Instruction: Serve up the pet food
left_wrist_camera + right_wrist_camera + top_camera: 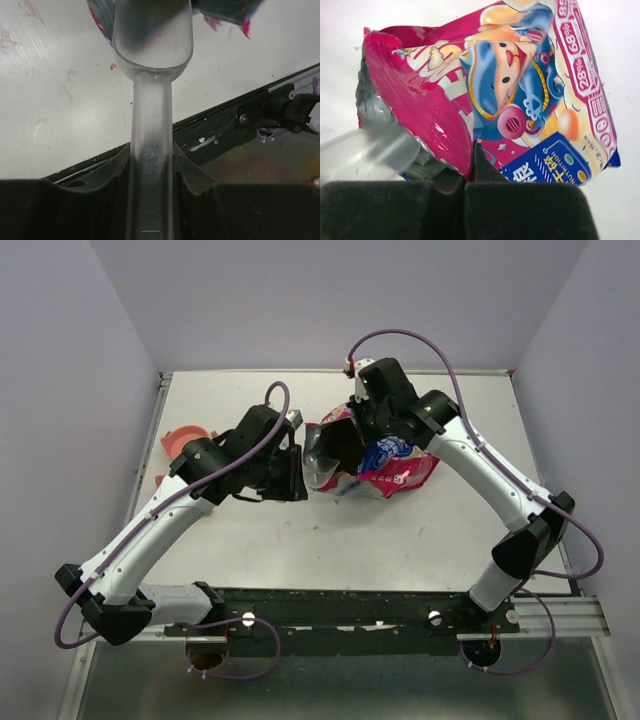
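The glossy pink, white and blue bag (395,465) lies at the table's middle back, its mouth facing left. My right gripper (365,428) is shut on the bag's upper edge, as the right wrist view shows (472,159), with the bag (535,90) filling that view. My left gripper (290,475) is shut on the handle of the clear plastic scoop (318,465). In the left wrist view the scoop (152,35) points at the bag's mouth (225,10) from my left gripper (152,152). The scoop's tip also shows in the right wrist view (370,150). The pet food is hidden; no kibble shows.
Salmon-pink bowls (186,441) stand at the table's left edge, behind my left arm. A black rail (350,610) runs along the near edge and also shows in the left wrist view (240,125). Walls close in the table at the back and sides.
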`<state>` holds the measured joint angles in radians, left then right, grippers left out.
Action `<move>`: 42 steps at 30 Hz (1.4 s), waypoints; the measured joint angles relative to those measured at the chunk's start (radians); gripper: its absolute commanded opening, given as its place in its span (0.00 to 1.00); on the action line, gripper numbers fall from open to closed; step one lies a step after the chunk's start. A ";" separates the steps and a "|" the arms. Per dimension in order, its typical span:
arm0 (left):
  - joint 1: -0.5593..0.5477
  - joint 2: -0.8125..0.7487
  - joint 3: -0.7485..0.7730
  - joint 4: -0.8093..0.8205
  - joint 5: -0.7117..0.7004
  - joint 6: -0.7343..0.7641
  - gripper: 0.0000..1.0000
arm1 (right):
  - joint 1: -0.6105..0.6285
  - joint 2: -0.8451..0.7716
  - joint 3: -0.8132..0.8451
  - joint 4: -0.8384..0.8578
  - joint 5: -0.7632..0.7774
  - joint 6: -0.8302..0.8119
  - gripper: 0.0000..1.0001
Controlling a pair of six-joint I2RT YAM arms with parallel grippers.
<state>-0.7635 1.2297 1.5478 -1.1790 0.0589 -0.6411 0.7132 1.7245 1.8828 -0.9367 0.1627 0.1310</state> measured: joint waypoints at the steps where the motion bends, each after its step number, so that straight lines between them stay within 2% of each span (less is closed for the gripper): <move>1: 0.006 0.005 -0.010 0.005 0.006 -0.004 0.00 | -0.001 -0.041 -0.055 0.026 -0.019 -0.006 0.00; 6: 0.044 0.000 -0.057 0.063 0.072 -0.043 0.00 | -0.001 -0.176 -0.201 0.051 -0.108 -0.037 0.00; 12: 0.043 0.062 -0.065 0.144 0.152 -0.077 0.00 | 0.001 -0.186 -0.207 0.061 -0.158 -0.005 0.00; 16: 0.043 0.146 -0.082 0.136 0.145 -0.108 0.00 | -0.002 -0.182 -0.207 0.072 -0.165 0.053 0.00; 24: 0.050 0.165 -0.097 0.100 0.141 -0.158 0.00 | 0.000 -0.173 -0.206 0.085 -0.198 0.124 0.00; 28: 0.054 0.245 -0.087 0.112 0.138 -0.166 0.00 | 0.006 -0.173 -0.206 0.086 -0.198 0.143 0.00; 31: 0.066 0.303 -0.112 0.174 0.116 -0.174 0.00 | 0.015 -0.174 -0.222 0.093 -0.198 0.171 0.00; 35: 0.074 0.299 -0.217 0.315 0.086 -0.188 0.00 | 0.040 -0.185 -0.269 0.133 -0.198 0.239 0.00; 42: 0.060 0.371 -0.222 0.456 0.000 -0.146 0.00 | 0.041 -0.232 -0.345 0.195 -0.109 0.350 0.00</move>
<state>-0.7036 1.6009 1.3262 -0.7231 0.0593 -0.7872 0.7544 1.4929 1.5375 -0.7418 0.0536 0.4808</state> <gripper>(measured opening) 0.373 0.008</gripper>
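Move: The mouth of the pet food bag gapes about 11 cm ahead of the left hand, 8 cm to its right and 9 cm below; the clear scoop is already held there, its bowl at the mouth's edge. The rim pinched by the right hand is some 17 cm ahead and 12 cm right, near hand height; the bag body is 14 cm ahead, 20 cm right and 18 cm lower. From the right hand the mouth is about 6 cm back, 4 cm left and 7 cm down. The left hand, fingers keeping their grip on the scoop, first edges to the right and then drives down and finally forward as well, some 14 cm down, 9 cm forward and 6 cm right in all, pushing the scoop through the mouth into the bag while the wrist tips steeper by up to about 20 degrees and then eases partly back. The right hand keeps the rim pinched, draws it back about 5 cm at the start towards the scoop side, then holds near there while rolling some 20 degrees, its left side rising. ##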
